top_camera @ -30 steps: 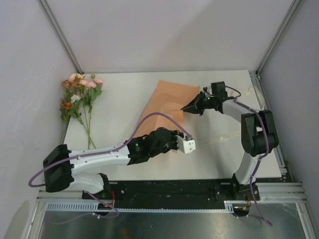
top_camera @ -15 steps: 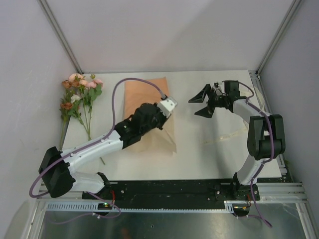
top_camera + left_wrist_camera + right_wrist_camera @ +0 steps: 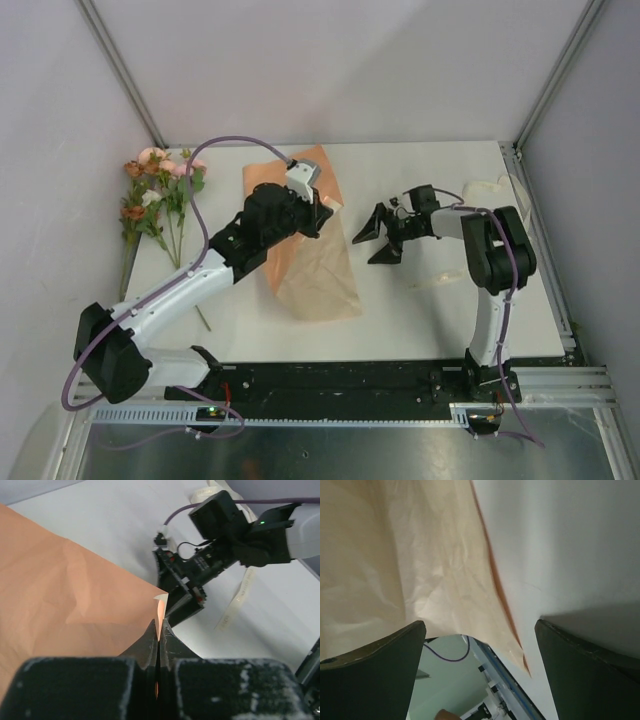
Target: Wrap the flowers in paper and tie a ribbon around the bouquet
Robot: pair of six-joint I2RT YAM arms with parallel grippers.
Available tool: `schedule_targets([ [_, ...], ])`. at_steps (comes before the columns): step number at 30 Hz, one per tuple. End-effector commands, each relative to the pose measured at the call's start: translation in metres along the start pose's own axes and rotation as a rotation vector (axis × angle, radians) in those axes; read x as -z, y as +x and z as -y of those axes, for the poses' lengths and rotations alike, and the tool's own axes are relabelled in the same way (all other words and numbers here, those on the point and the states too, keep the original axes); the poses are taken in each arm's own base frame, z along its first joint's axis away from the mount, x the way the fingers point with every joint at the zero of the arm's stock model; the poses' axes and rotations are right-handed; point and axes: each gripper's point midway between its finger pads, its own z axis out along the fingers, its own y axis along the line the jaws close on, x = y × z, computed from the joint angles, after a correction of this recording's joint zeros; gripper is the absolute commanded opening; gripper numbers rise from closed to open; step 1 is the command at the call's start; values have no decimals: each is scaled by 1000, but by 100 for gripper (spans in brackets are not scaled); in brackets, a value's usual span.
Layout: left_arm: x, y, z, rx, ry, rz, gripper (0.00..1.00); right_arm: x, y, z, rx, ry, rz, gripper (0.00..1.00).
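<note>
The peach-orange paper point(image 3: 320, 280) lies partly lifted in the middle of the table, one corner raised. My left gripper point(image 3: 318, 203) is shut on that raised corner; in the left wrist view the fingertips point(image 3: 159, 630) pinch the thin paper point(image 3: 60, 580) edge. My right gripper point(image 3: 380, 236) hangs open just right of the sheet, nothing between its fingers point(image 3: 380, 655), with the paper point(image 3: 395, 555) beyond them. The flowers point(image 3: 160, 195) lie at the far left of the table. The cream ribbon point(image 3: 445, 277) lies on the right, and in the left wrist view the ribbon point(image 3: 240, 597) runs past the right gripper point(image 3: 185, 597).
Grey walls and metal frame posts close in the table on the left, back and right. A metal rail point(image 3: 540, 250) runs along the table's right edge. Black base plates point(image 3: 340, 385) sit at the near edge.
My right gripper has let go of the paper's corner, opened, and moved down and nearer. My left gripper has shut on the paper and carried its corner toward the back left, turning the sheet.
</note>
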Motion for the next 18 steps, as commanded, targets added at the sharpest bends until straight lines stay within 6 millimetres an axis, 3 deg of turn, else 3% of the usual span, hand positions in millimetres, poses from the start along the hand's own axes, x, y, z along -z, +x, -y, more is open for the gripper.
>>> schedule_targets([
  [1, 15, -47, 5, 118, 52, 114, 0, -27, -31, -8, 148, -8, 44, 99],
  [5, 23, -65, -2, 173, 59, 151, 0, -49, -37, -11, 240, 50, 40, 99],
  [8, 28, -72, -3, 184, 66, 167, 0, -64, -42, 0, 277, 192, 31, 98],
  [18, 25, -67, -6, 230, 65, 152, 0, -90, -34, 17, 481, 562, -55, 68],
])
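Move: The right hand, open and low, goes for the paper's loose right edge, about 5 cm ahead and 5 cm to its left, a centimetre below. The paper corner held in the left hand is some 21 cm above the right hand, 8 cm to its left and 3 cm back; a ribbon strip lies 17 cm right and 7 cm back. From the left hand that edge is about 8 cm ahead, 3 cm right and 22 cm down. Right hand sweeps 9 cm left, 6 forward to the paper's edge, part-closing; left raises its pinched corner 4 cm. ##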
